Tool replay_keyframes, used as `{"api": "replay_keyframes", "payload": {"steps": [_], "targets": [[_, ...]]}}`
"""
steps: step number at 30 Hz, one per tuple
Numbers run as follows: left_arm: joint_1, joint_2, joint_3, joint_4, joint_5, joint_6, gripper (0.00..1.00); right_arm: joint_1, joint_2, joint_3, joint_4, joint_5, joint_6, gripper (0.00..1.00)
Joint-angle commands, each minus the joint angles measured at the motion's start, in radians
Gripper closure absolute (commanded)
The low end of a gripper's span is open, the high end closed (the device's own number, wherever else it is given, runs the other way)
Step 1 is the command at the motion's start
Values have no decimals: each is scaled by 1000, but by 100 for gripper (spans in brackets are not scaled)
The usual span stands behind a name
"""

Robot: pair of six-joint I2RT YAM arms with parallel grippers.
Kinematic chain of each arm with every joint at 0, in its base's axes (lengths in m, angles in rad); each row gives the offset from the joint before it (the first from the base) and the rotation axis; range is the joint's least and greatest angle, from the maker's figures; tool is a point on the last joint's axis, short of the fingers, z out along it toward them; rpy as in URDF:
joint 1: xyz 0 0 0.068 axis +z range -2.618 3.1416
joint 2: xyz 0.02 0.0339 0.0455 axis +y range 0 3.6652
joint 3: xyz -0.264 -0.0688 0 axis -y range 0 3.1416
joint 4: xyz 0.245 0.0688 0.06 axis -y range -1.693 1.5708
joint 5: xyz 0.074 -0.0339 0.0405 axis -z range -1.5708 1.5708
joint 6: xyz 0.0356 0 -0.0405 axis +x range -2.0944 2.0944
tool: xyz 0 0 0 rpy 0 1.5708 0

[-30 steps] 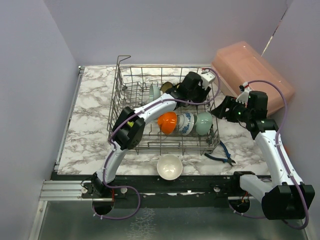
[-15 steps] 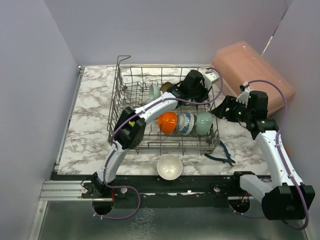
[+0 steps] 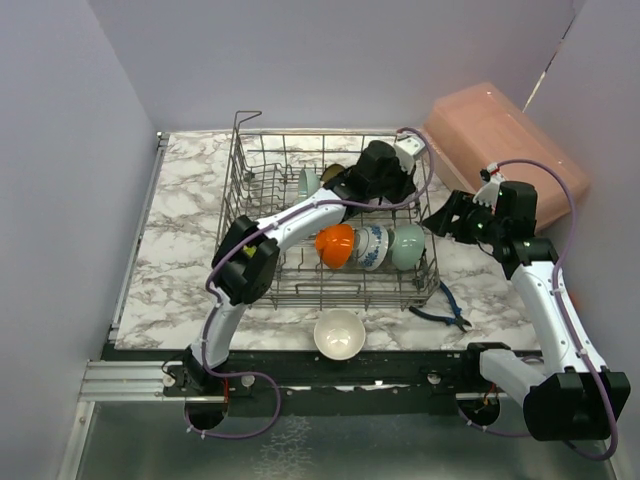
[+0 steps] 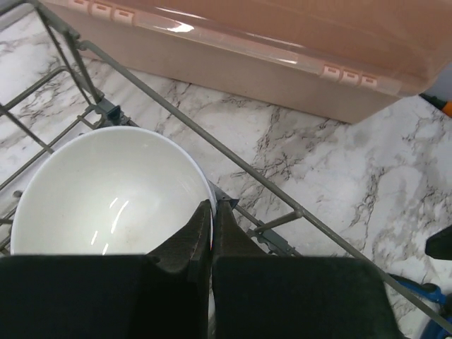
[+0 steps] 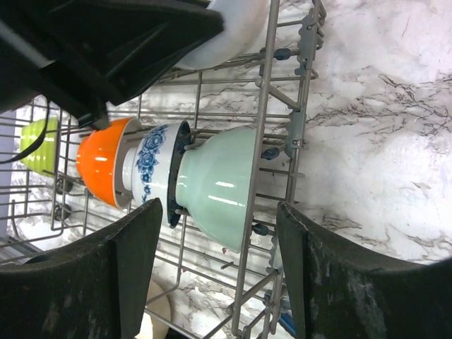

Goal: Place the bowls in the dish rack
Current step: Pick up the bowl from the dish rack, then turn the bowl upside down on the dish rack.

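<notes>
The dish rack point(image 3: 300, 290) stands mid-table. An orange bowl point(image 3: 335, 245), a blue-patterned bowl point(image 3: 373, 246) and a mint bowl point(image 3: 407, 246) stand on edge in its front row. A pale green bowl point(image 3: 309, 184) sits further back, and a lime one point(image 5: 37, 145) shows in the right wrist view. My left gripper point(image 4: 212, 212) is shut on the rim of a white bowl point(image 4: 106, 191) at the rack's far right corner. My right gripper point(image 5: 219, 212) is open just outside the rack's right wall, beside the mint bowl point(image 5: 215, 183). A cream bowl point(image 3: 339, 334) rests on the table in front of the rack.
A pink translucent box point(image 3: 500, 140) leans at the back right, close behind the rack's corner. Blue-handled pliers point(image 3: 445, 310) lie on the marble right of the rack's front corner. Grey walls close in both sides.
My left gripper's fingers have closed onto the white bowl's rim, and its wrist has shifted slightly. The right arm has stayed still.
</notes>
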Motion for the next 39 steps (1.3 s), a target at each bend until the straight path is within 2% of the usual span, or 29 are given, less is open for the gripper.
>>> {"api": "replay_keyframes", "payload": {"steps": [1, 2, 6, 10, 17, 23, 25, 28, 39], "targets": [[0, -211, -191, 282, -107, -58, 100, 4, -19, 40, 13, -26, 16, 29], [4, -246, -255, 353, -117, -70, 100, 5, -20, 43, 15, -28, 21, 22], [20, -364, -453, 568, -97, -100, 100, 5, -25, 53, 37, -78, 50, 8], [32, -447, -568, 675, -26, -106, 100, 5, -32, 58, 100, -179, 80, 1], [32, -615, -807, 875, 41, -31, 100, 5, -11, 99, 149, -343, 141, 0], [32, -776, -1044, 984, 75, 55, 100, 5, 4, 48, 317, -500, 281, 0], [29, -820, -1098, 1003, 90, 71, 100, 13, 17, 34, 358, -510, 312, 0], [21, -882, -1155, 1012, 103, 93, 100, 88, 68, 48, 364, -491, 317, 0], [-14, -999, -1262, 1011, 113, 180, 100, 292, 200, 37, 605, -449, 473, 0]]}}
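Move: The left hand already pinches the white bowl's rim and takes it to the open space over the orange bowl, which lies about 17 cm to its left, 8 cm back and 8 cm below; the flowered bowl is some 10 cm left and the light green bowl 2 cm left, both as far back and as low. From the right hand the white bowl is about 8 cm ahead, 11 cm left and slightly lower; the green bowl is 8 cm left, 3 cm back and 9 cm below. Still pinching the white bowl by its rim, the left hand swings it up and left, then mainly back and left over the rack, some 16 cm back and 15 cm left, tipping its fingers up from slanting down to about level. The right hand opens fully, rises, then sweeps about 14 cm left towards the bowl, turning counter-clockwise and rolling its left side up around 30 degrees; contact with the bowl can't be seen. ##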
